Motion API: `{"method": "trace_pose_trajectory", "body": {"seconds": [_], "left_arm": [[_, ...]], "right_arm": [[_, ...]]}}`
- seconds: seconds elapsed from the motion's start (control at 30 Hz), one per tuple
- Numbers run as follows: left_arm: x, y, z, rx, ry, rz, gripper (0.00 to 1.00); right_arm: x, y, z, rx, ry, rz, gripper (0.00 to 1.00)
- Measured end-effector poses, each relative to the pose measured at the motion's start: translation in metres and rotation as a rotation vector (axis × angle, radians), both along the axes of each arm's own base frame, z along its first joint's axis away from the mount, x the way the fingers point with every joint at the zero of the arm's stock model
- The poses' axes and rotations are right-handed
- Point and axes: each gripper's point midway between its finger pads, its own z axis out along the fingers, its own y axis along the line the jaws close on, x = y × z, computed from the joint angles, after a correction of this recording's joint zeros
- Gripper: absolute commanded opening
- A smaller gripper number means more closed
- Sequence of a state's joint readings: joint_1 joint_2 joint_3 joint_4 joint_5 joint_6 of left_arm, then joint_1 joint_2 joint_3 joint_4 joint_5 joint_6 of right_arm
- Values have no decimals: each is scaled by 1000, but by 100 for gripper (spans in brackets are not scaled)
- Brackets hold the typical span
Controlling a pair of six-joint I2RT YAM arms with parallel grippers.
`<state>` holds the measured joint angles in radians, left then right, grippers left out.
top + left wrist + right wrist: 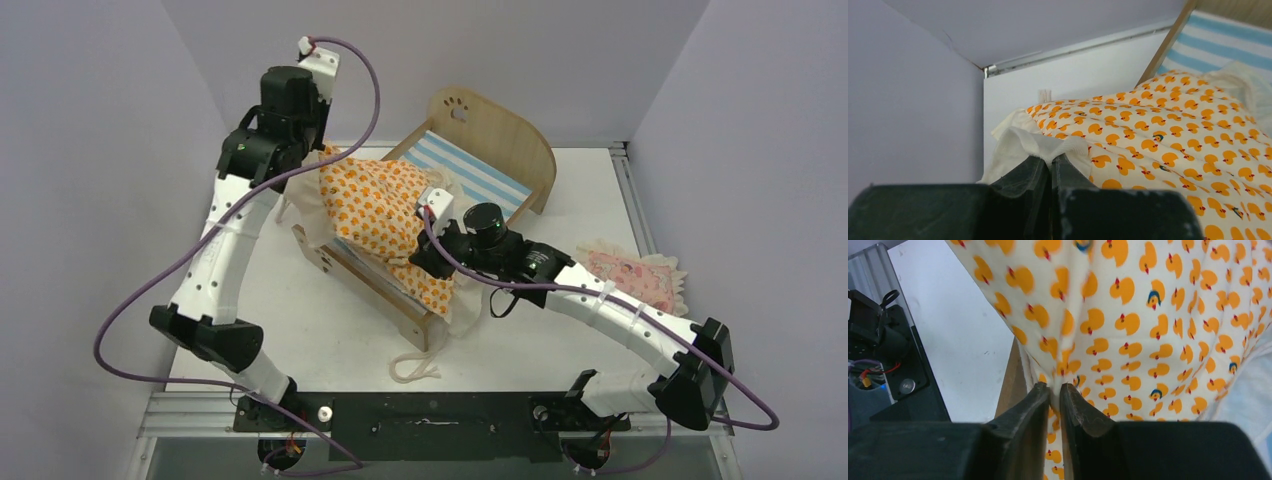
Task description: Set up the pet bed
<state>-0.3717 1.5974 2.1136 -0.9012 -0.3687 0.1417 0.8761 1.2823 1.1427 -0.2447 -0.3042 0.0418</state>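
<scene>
The pet bed (497, 143) is a plywood frame with an arched paw-print headboard and a blue-and-white striped base (1219, 43), standing mid-table. An orange duck-print ruffled blanket (383, 212) lies bunched across it, raised at its left end. My left gripper (313, 160) is shut on the blanket's white ruffle (1040, 144) at that far-left corner; in the left wrist view the gripper (1053, 156) pinches the frill between closed fingers. My right gripper (428, 252) is slightly open around a fold of the duck-print blanket (1148, 315) near the bed's right side rail (1010, 380); in the right wrist view the gripper (1055, 387) has cloth between its tips.
A small pink frilled pillow (636, 276) lies on the table at the right. A white cord (416, 366) trails off the bed's near corner. Grey walls close in the left, back and right. The arm bases' black mounting bar (440, 420) runs along the near edge.
</scene>
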Motion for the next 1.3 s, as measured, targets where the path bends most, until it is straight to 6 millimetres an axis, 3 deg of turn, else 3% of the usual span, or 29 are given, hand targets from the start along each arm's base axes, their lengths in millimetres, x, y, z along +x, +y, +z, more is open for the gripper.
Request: {"method": "trace_pose_trajectory", "body": {"seconds": [0.2, 0.3, 0.37, 0.47, 0.6, 0.7, 0.83, 0.93, 1.1, 1.2, 1.3], "left_arm": [[45, 16, -99, 122, 209, 124, 2], [39, 37, -137, 159, 305, 195, 3], [28, 47, -151, 152, 331, 226, 4], [0, 52, -161, 107, 339, 232, 4], [-23, 49, -154, 27, 295, 221, 4], [-30, 46, -147, -30, 254, 212, 4], [-36, 40, -156, -79, 251, 196, 4], [-40, 37, -167, -97, 270, 184, 4], [-43, 31, -180, -125, 295, 166, 4], [-45, 29, -186, -136, 303, 159, 4], [-49, 29, -193, -141, 316, 156, 4]], "right_arm": [[-2, -7, -26, -58, 88, -38, 51], [11, -21, -22, -83, 115, -97, 61], [38, -40, -9, -66, 122, -190, 64], [85, -68, 8, -34, 118, -339, 68], [137, -82, 8, -1, 149, -461, 72], [175, -80, -14, 13, 198, -521, 74], [221, -68, -61, -2, 264, -556, 74], [241, -58, -95, -28, 289, -566, 74], [262, -61, -143, -101, 276, -618, 77], [271, -61, -155, -135, 227, -621, 76], [277, -57, -151, -145, 167, -603, 70]]}}
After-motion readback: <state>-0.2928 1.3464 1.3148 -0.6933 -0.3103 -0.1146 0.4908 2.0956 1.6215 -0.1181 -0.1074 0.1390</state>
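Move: The duck-print cloth's white corded hem lies about 26 cm ahead of the right hand, 9 cm to its right and 20 cm lower; the headboard stands some 12 cm beyond that hem and 12 cm farther right. The bed's near corner is about 7 cm back from the right hand, 2 cm right and 20 cm down. The left hand holds the cloth's corner high; the bed's left corner is some 3 cm back, 9 cm left and 33 cm below, the cloth's middle level with it, 15 cm right, 25 cm lower. The duck-print cloth's white corner, still pinched by the left hand, is swept forward and sharply down, then back, ending about 20 cm lower and 5 cm nearer, over the bed's left side. The right hand opens to let go of its fold, travels forward nearly 30 cm and sinks towards the corded hem, turning some 35 degrees clockwise, its open fingers ending astride the cord. ##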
